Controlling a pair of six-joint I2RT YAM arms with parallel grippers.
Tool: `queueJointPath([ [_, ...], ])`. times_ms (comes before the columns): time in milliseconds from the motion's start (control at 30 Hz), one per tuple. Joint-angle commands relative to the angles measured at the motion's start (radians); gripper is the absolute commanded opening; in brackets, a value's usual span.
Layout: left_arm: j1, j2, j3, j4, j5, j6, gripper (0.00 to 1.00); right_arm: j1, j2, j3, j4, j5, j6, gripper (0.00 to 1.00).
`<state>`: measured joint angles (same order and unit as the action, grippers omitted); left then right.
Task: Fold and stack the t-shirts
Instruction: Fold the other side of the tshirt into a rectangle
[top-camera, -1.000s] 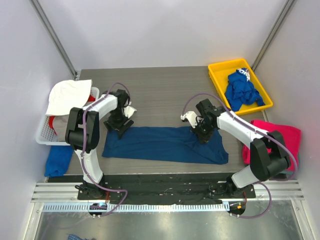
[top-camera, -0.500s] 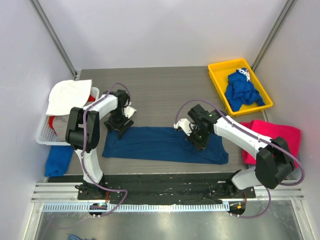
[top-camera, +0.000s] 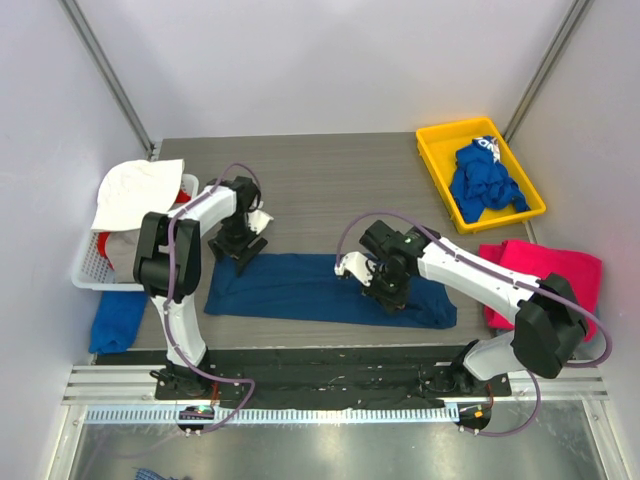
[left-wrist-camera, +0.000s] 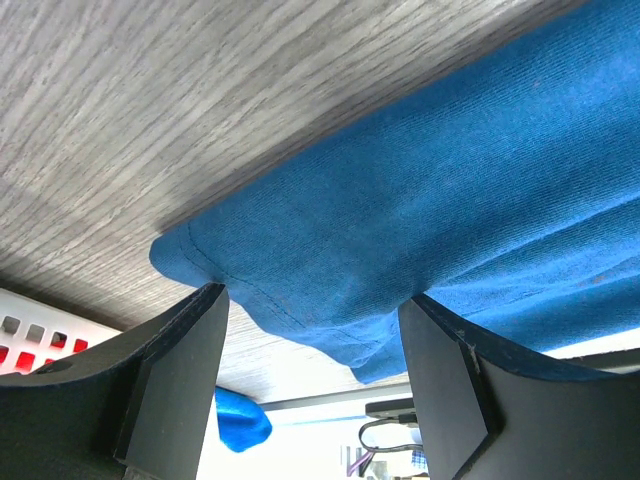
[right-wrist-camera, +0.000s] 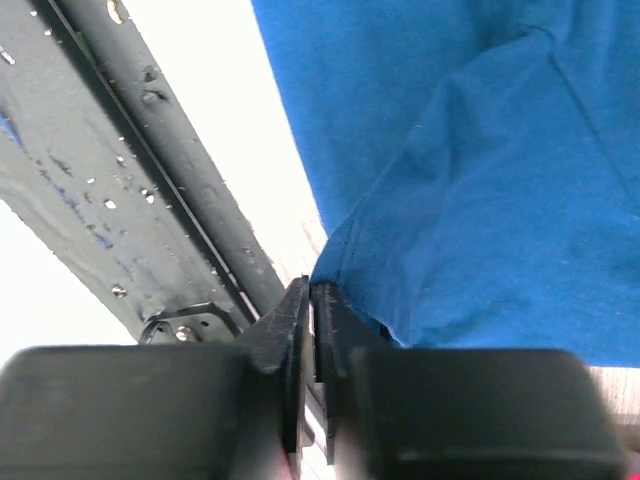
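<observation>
A dark blue t-shirt lies as a long folded strip across the near part of the table. My left gripper stands open over its far left corner, one finger over the cloth and the other at its end edge. My right gripper sits on the strip's right part, its jaws all but shut, with the shirt's edge meeting its tips. A magenta-pink t-shirt lies folded at the right edge. A royal-blue t-shirt with white lettering is bunched in the yellow tray.
A white basket at the left edge holds clothes under a white cloth. A blue cloth lies below the basket. A black rail runs along the table's near edge.
My right gripper has moved left and toward the near edge, carrying the shirt's far right edge down over the strip. Its jaws have parted a hair. The left arm has not moved.
</observation>
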<state>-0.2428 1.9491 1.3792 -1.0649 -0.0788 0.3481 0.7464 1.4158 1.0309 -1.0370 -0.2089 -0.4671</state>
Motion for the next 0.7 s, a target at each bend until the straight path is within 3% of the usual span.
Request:
queueJointPath([
  [0,-0.003,0.004,0.041,-0.023,-0.013,0.017,0.73,0.03,-0.009,0.043,-0.028,-0.004,0.008,0.21],
  [200,-0.001,0.01,0.047,-0.024,-0.019,0.02,0.73,0.07,-0.005,0.052,-0.034,-0.004,0.022,0.32],
  [333,-0.003,0.01,0.044,-0.024,-0.013,0.019,0.73,0.074,-0.011,0.057,-0.023,0.034,0.022,0.34],
  [567,-0.003,-0.055,-0.003,0.003,0.027,0.019,0.74,0.068,-0.048,-0.025,0.15,0.34,0.057,0.38],
  [667,-0.001,-0.114,-0.038,0.049,0.043,0.019,0.76,0.054,-0.052,-0.034,0.212,0.399,0.061,0.41],
])
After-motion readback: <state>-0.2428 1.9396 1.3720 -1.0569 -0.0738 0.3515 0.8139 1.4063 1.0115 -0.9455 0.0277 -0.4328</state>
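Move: The t-shirt's sleeve flap is still at the right fingertips by its near-left corner; its middle lies about 4 cm right and 1 cm ahead, some 4 cm below. The folded shirt's near edge, where the corner goes, is almost straight below by 5 cm. The shirt's right end sits about 13 cm right and 1 cm ahead, its middle about 14 cm left and 6 cm ahead. From the left hand the flap lies roughly 38 cm right and 10 cm back. The flap's corner is let go of just above the shirt's near edge: the right fingers open to about a third while that hand eases back and left, a little over 1 cm. It then turns round and travels forward about 4 cm and slightly right, in over the folded shirt, the fingertips swinging forward some 10 degrees. ##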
